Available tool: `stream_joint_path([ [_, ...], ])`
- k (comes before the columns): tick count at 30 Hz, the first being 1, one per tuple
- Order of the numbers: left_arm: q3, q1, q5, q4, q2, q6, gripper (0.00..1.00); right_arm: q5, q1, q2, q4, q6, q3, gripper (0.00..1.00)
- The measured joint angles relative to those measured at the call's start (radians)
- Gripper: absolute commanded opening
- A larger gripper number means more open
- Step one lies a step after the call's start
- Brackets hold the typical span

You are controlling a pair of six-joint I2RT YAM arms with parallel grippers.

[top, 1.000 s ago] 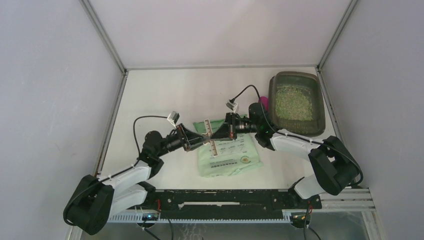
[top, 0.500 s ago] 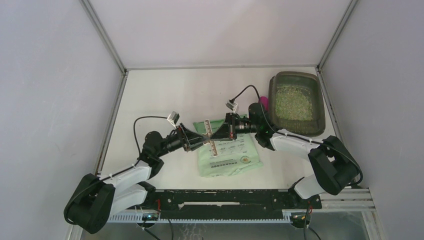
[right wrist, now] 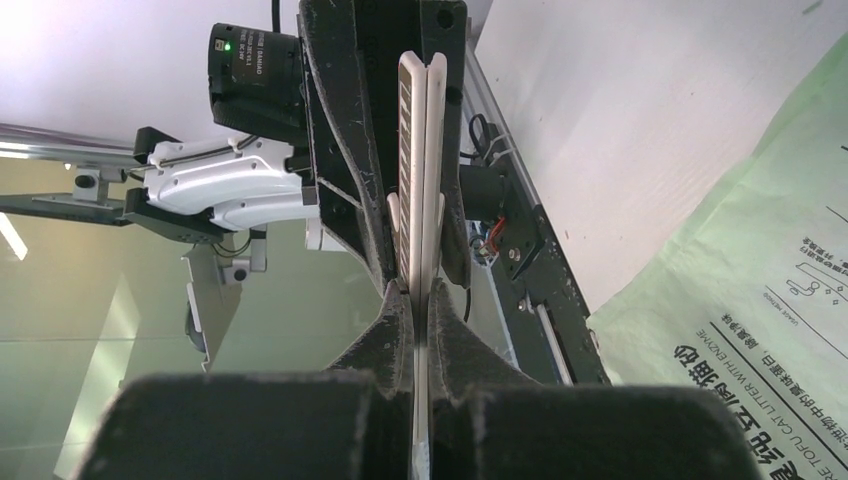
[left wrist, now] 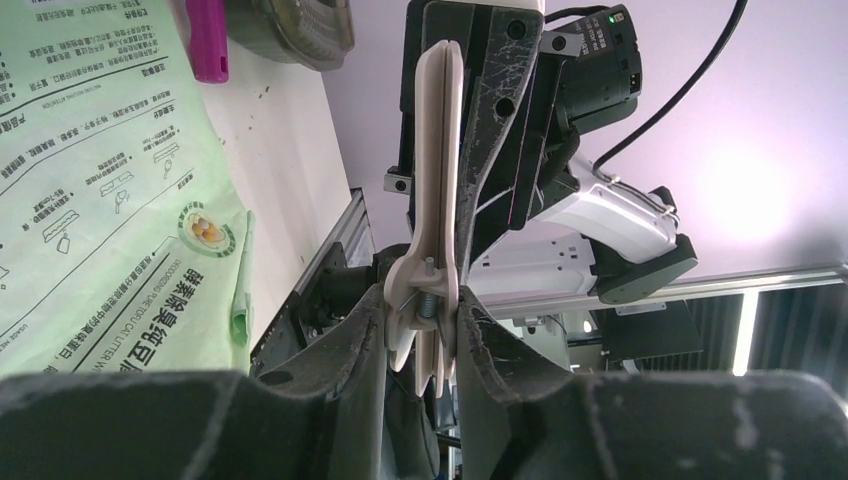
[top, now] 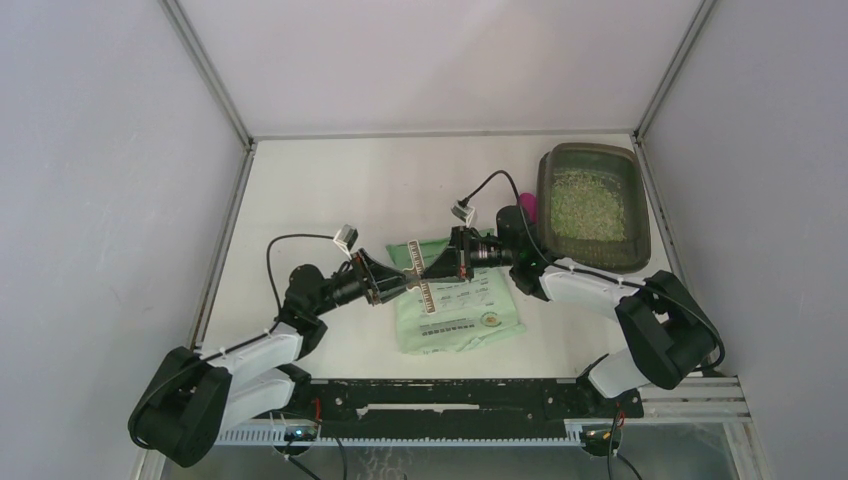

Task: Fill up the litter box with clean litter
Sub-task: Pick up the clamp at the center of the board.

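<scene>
The dark litter box [top: 593, 152] stands at the back right with clean litter [top: 588, 205] spread inside. A white spring bag clip [top: 421, 268] hangs between both arms above the green bag [top: 460, 312]. My left gripper [top: 398, 281] is shut on the clip's handle end; in the left wrist view its fingers [left wrist: 372, 330] press the handles of the clip [left wrist: 437, 180] by the spring. My right gripper [top: 441, 262] is shut on the other end; in the right wrist view its pads [right wrist: 398, 320] pinch the thin blades of the clip [right wrist: 420, 150].
A magenta scoop [top: 528, 207] lies beside the litter box's left wall, behind the right arm. The green bag [left wrist: 90, 180] lies flat, printed side up, at the table's middle front. Grey walls close in the table on three sides; the black rail [top: 450, 395] runs along the near edge.
The left gripper has opened very slightly. The clip, the bag and the right arm have stayed where they were.
</scene>
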Motion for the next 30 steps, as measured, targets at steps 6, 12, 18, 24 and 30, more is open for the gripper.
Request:
stream_joint_path([
  [6,-0.004,0.001,0.002,0.011,0.009,-0.008,0.0,-0.002,-0.001,0.004,-0.001,0.0,0.0,0.42],
  [12,-0.007,0.01,0.011,0.04,0.003,-0.034,0.0,-0.009,-0.041,0.005,-0.039,-0.02,0.0,0.6],
  [18,-0.007,0.013,0.018,0.06,0.0,-0.05,0.0,-0.019,-0.076,-0.02,-0.111,-0.056,0.0,0.61],
  [24,-0.007,0.013,0.021,0.081,-0.001,-0.051,0.0,0.004,-0.09,-0.093,-0.238,-0.132,0.0,0.6],
  [30,-0.007,0.014,0.028,0.033,-0.024,-0.029,0.0,0.122,-0.09,-0.248,-0.573,-0.316,0.001,0.61],
])
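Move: Between the two grippers, both holding it, the clamp has its middle about 1 cm to the left of the right hand and level with it fore and aft; from the left hand it is roughly 2 cm to the right and 1 cm ahead. The litter bag's middle lies some 17 cm below the right hand, about 8 cm right and 6 cm back. From the right hand, the scoop is roughly 24 cm right and 10 cm ahead, the litter box about 40 cm right and 15 cm ahead, both well below. Opening its fingers wide, the right hand lets go of the clamp and backs off about 6 cm to the right, first easing a little forward, then drawing back again. It sinks some 2 cm over the bag and tips its fingertips down about 15 degrees as it leaves. The left hand keeps its pinch on the clamp and lifts it only about 1 cm. ##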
